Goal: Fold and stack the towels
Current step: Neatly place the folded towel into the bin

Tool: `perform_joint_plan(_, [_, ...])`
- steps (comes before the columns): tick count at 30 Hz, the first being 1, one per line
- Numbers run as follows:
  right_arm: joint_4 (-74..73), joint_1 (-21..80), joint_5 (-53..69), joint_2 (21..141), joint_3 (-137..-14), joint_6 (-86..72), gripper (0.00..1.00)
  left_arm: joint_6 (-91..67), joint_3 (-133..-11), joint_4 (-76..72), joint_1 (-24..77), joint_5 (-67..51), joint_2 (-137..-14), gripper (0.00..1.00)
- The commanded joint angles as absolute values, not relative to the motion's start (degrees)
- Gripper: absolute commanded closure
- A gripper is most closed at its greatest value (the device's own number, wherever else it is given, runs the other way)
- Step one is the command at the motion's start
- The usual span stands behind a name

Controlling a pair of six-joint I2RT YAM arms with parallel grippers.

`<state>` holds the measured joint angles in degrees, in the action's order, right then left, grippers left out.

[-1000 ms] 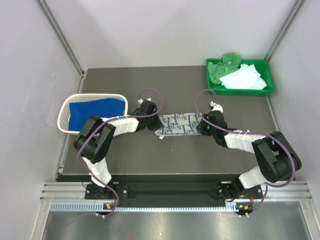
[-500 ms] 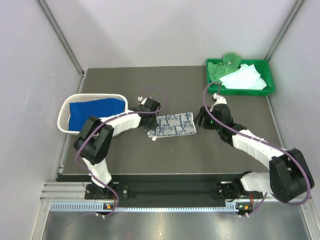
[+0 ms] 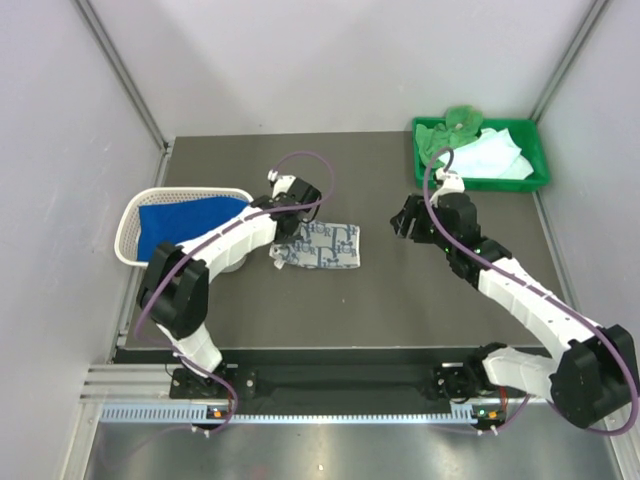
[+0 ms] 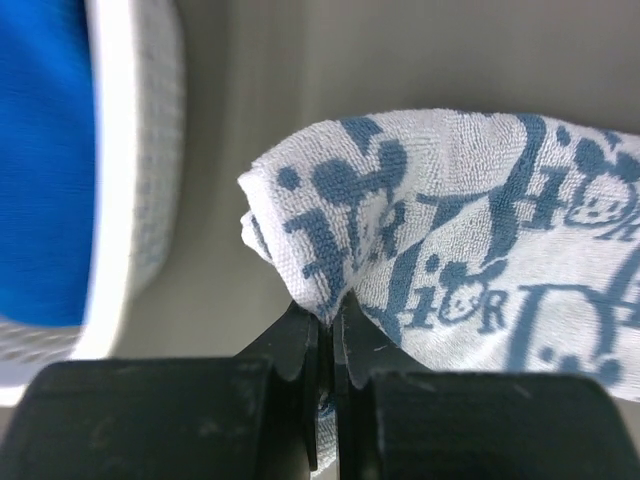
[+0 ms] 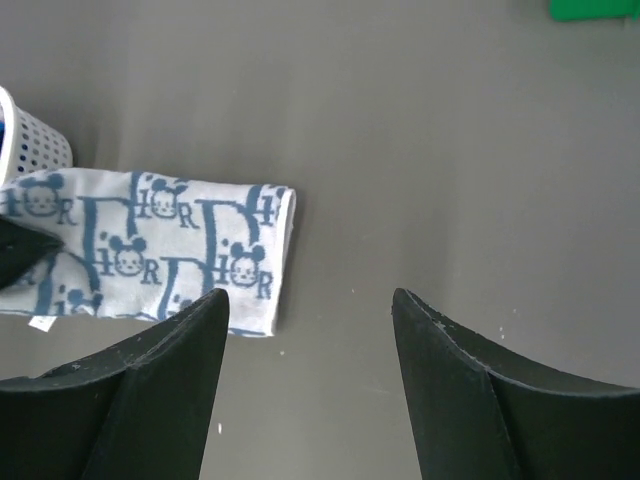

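Note:
The folded blue-grey patterned white towel (image 3: 320,247) (image 5: 160,250) lies on the dark table, right of the basket. My left gripper (image 3: 283,238) (image 4: 327,310) is shut on that towel's (image 4: 480,240) bunched left edge. My right gripper (image 3: 405,222) (image 5: 310,300) hangs open over bare table to the right of this towel, touching nothing. A royal blue towel (image 3: 190,222) (image 4: 40,150) lies in the white basket (image 3: 133,212). A bright green towel (image 3: 445,135) and a pale mint-white one (image 3: 490,158) lie in the green tray (image 3: 540,172).
The white lattice basket (image 4: 140,170) (image 5: 35,145) stands at the table's left edge, close to my left gripper. The green tray sits in the far right corner. Grey walls enclose the table on three sides.
My left gripper has pulled the patterned towel leftward toward the basket. My right gripper has let go of it, opened wide and risen off the table.

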<state>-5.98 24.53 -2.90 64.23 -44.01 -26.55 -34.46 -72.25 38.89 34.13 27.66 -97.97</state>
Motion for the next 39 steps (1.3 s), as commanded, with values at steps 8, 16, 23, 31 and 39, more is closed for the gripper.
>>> perform_joint_plan(8, [-5.4, 24.4, -1.6, 68.9, -51.4, -25.1, 0.34, -28.9, -79.9, 50.6, 33.5, 47.4, -92.5, 1.0])
perform_joint_plan(16, [-5.8, 28.0, -1.4, 73.4, -56.0, -25.2, 0.35, -19.5, -78.5, 44.7, 22.3, 47.0, -85.9, 1.0])
perform_joint_plan(23, [-6.6, 30.1, -2.5, 77.0, -60.6, -25.0, 0.35, -10.6, -74.6, 37.6, 13.1, 45.1, -79.4, 1.0])
perform_joint_plan(31, [-7.7, 32.3, -3.4, 80.1, -64.4, -24.5, 0.35, -5.5, -72.1, 32.6, 4.3, 39.8, -76.6, 1.0])
perform_joint_plan(39, [-9.0, 33.5, -4.1, 82.4, -67.3, -23.2, 0.36, -3.4, -71.5, 29.1, -2.1, 36.7, -77.2, 1.0])
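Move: The patterned towel, its left end already pinched in the left hand, goes to the white bin, whose middle is about 21 cm to that hand's left, 3 cm ahead and 4 cm lower. The towel's middle is roughly 7 cm to the hand's right, 1 cm back and 6 cm below; the blue towel lies in the bin, some 19 cm left and 3 cm ahead. From the right hand, the bin is about 50 cm left, 4 cm ahead and 12 cm below. The patterned towel is carried by its pinched left end leftward some 26 cm over the white bin, the left hand climbing about 14 cm on the way and then running nearly level to the bin's far left side. The wrist rolls its left side up and swings about 20 degrees counter-clockwise; the fingers stay shut. The empty right hand follows, left and a little forward, still open. ##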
